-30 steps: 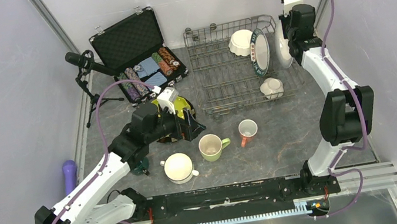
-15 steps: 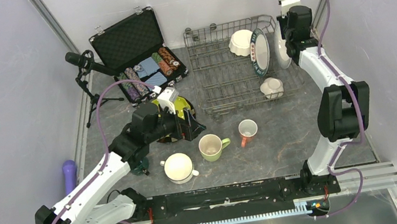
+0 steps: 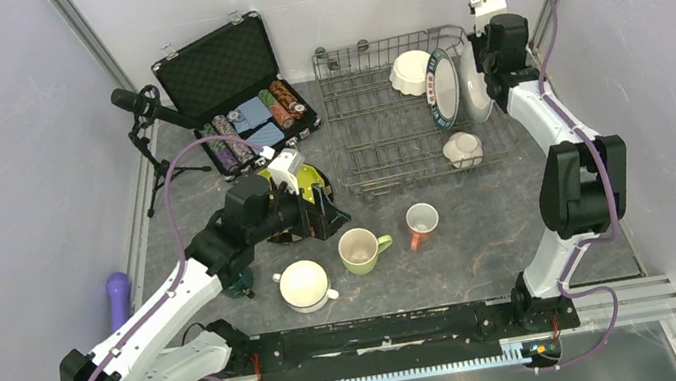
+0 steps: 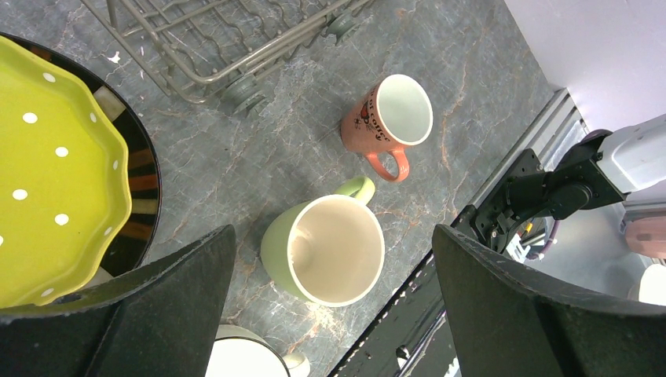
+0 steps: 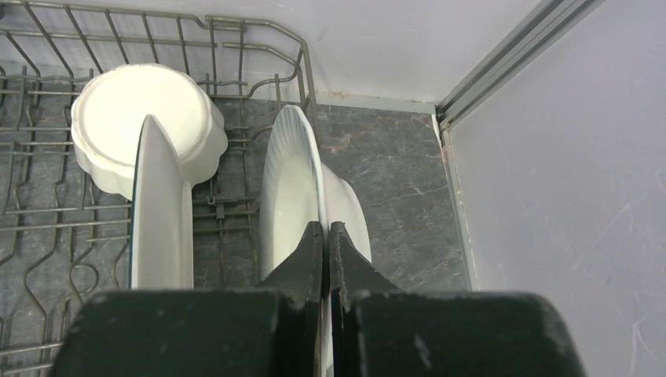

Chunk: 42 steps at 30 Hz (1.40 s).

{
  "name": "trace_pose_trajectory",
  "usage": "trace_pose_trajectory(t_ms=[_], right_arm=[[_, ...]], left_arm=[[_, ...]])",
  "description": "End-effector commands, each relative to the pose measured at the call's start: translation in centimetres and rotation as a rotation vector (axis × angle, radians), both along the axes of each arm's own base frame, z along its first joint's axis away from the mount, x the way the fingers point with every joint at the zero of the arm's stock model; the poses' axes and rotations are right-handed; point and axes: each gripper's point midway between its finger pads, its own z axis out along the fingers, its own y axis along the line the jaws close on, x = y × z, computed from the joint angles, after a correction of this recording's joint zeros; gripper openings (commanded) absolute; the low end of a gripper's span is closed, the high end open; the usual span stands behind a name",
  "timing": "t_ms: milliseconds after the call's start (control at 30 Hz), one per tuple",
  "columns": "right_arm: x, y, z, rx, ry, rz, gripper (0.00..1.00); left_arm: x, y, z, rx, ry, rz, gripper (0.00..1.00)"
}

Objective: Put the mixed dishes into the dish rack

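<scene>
My right gripper (image 5: 326,228) is shut on the rim of a white plate (image 5: 290,181), held upright on edge at the right rim of the grey wire dish rack (image 3: 386,133). In the rack are a white bowl (image 3: 411,71), an upright teal-rimmed plate (image 3: 443,89) and a white mug (image 3: 462,149). My left gripper (image 4: 331,236) hangs open above the light-green mug (image 4: 334,250), touching nothing. A salmon-pink mug (image 4: 389,118) stands beyond it and a white two-handled bowl (image 3: 305,284) stands nearer. A lime-green dotted plate (image 4: 55,173) lies on a dark plate beside the rack.
An open black case (image 3: 232,85) with poker chips sits at the back left. A microphone on a small tripod (image 3: 139,104) stands left of it. A purple object (image 3: 116,289) lies at the table's left edge. Walls close in at the back and right.
The right gripper has carried the white plate a little left, closer to the rack's right rim. The left arm has not moved.
</scene>
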Motion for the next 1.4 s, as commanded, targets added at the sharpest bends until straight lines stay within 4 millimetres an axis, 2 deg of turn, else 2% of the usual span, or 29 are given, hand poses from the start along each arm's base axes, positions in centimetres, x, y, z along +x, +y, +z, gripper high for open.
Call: trace_pose_trajectory(t_ms=[0, 100, 200, 233, 300, 333, 400, 533, 633, 800, 967, 1033, 1067, 1200, 1267, 1367], right_arm=[[0.8, 0.1, 4.9, 0.015, -0.186, 0.008, 0.0], [0.9, 0.1, 4.5, 0.015, -0.179, 0.003, 0.0], [0.9, -0.5, 4.0, 0.009, -0.168, -0.028, 0.11], [0.8, -0.7, 3.9, 0.01, -0.165, -0.046, 0.22], [0.7, -1.2, 3.8, 0.015, -0.158, -0.076, 0.52], [0.7, -1.3, 4.0, 0.018, -0.158, -0.084, 0.62], [0.5, -1.3, 4.5, 0.03, -0.167, -0.092, 0.75], [-0.2, -1.1, 5.9, 0.048, -0.194, -0.086, 0.86], [-1.1, -0.9, 7.3, 0.056, -0.212, -0.076, 0.9], [-4.0, -0.3, 11.0, 0.075, -0.269, -0.045, 0.93], [-6.9, 0.4, 12.8, 0.088, -0.281, -0.01, 0.96], [-7.8, 1.1, 13.3, 0.117, -0.281, 0.024, 0.97], [-8.2, 1.8, 12.7, 0.137, -0.249, 0.055, 0.97], [-9.7, 5.1, 12.8, 0.269, -0.24, 0.195, 0.97], [-10.5, 6.8, 13.4, 0.324, -0.254, 0.275, 0.97], [-11.8, 7.8, 14.5, 0.389, -0.294, 0.318, 0.96]], left_arm=[[0.1, -0.1, 0.7, -0.011, -0.039, -0.018, 1.0], [0.1, 0.0, 0.6, -0.011, -0.037, -0.016, 1.0], [0.1, -0.1, 0.6, -0.012, -0.034, -0.017, 1.0], [0.1, -0.1, 0.6, -0.012, -0.034, -0.019, 1.0], [0.1, -0.1, 0.6, -0.013, -0.034, -0.018, 1.0], [0.0, -0.1, 0.6, -0.014, -0.035, -0.019, 1.0], [0.0, -0.1, 0.6, -0.013, -0.034, -0.019, 1.0], [0.0, -0.1, 0.5, -0.012, -0.03, -0.019, 1.0], [0.1, -0.1, 0.4, -0.009, -0.03, -0.016, 1.0], [0.4, 0.0, 0.0, 0.01, -0.015, 0.001, 1.0], [1.1, 0.7, -0.3, 0.045, 0.016, 0.066, 1.0], [1.6, 1.4, -0.6, 0.066, 0.036, 0.127, 1.0], [1.8, 1.9, -0.7, 0.08, 0.046, 0.159, 1.0], [2.1, 3.8, -1.6, 0.188, 0.115, 0.262, 1.0], [2.2, 5.1, -2.4, 0.248, 0.145, 0.322, 1.0], [2.0, 6.6, -3.5, 0.295, 0.174, 0.393, 1.0]])
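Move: The right hand pinches the white plate, already in the rack; the plate's middle is about 6 cm ahead of and 9 below it. The blue-rimmed plate stands some 9 cm left of the white plate, level with it. The white bowl is about 14 cm ahead, 14 left and 16 below the hand; the small bowl 9 back, 5 left, 17 below. From the left hand, the yellow-green dish is about 19 cm ahead, 6 left, 18 below; the green mug 2 ahead, 7 right, 15 below. Still pinching the white plate's rim, the right hand lowers it about 1.5 cm into the rack, then opens wide and lets go. It climbs clear, up some 15 cm and back about 10, fingertips tilting up, finally swinging left while starting to sink. Late on, the open left hand eases about 4 cm left and slightly down, turning counter-clockwise, towards the yellow-green dish. ##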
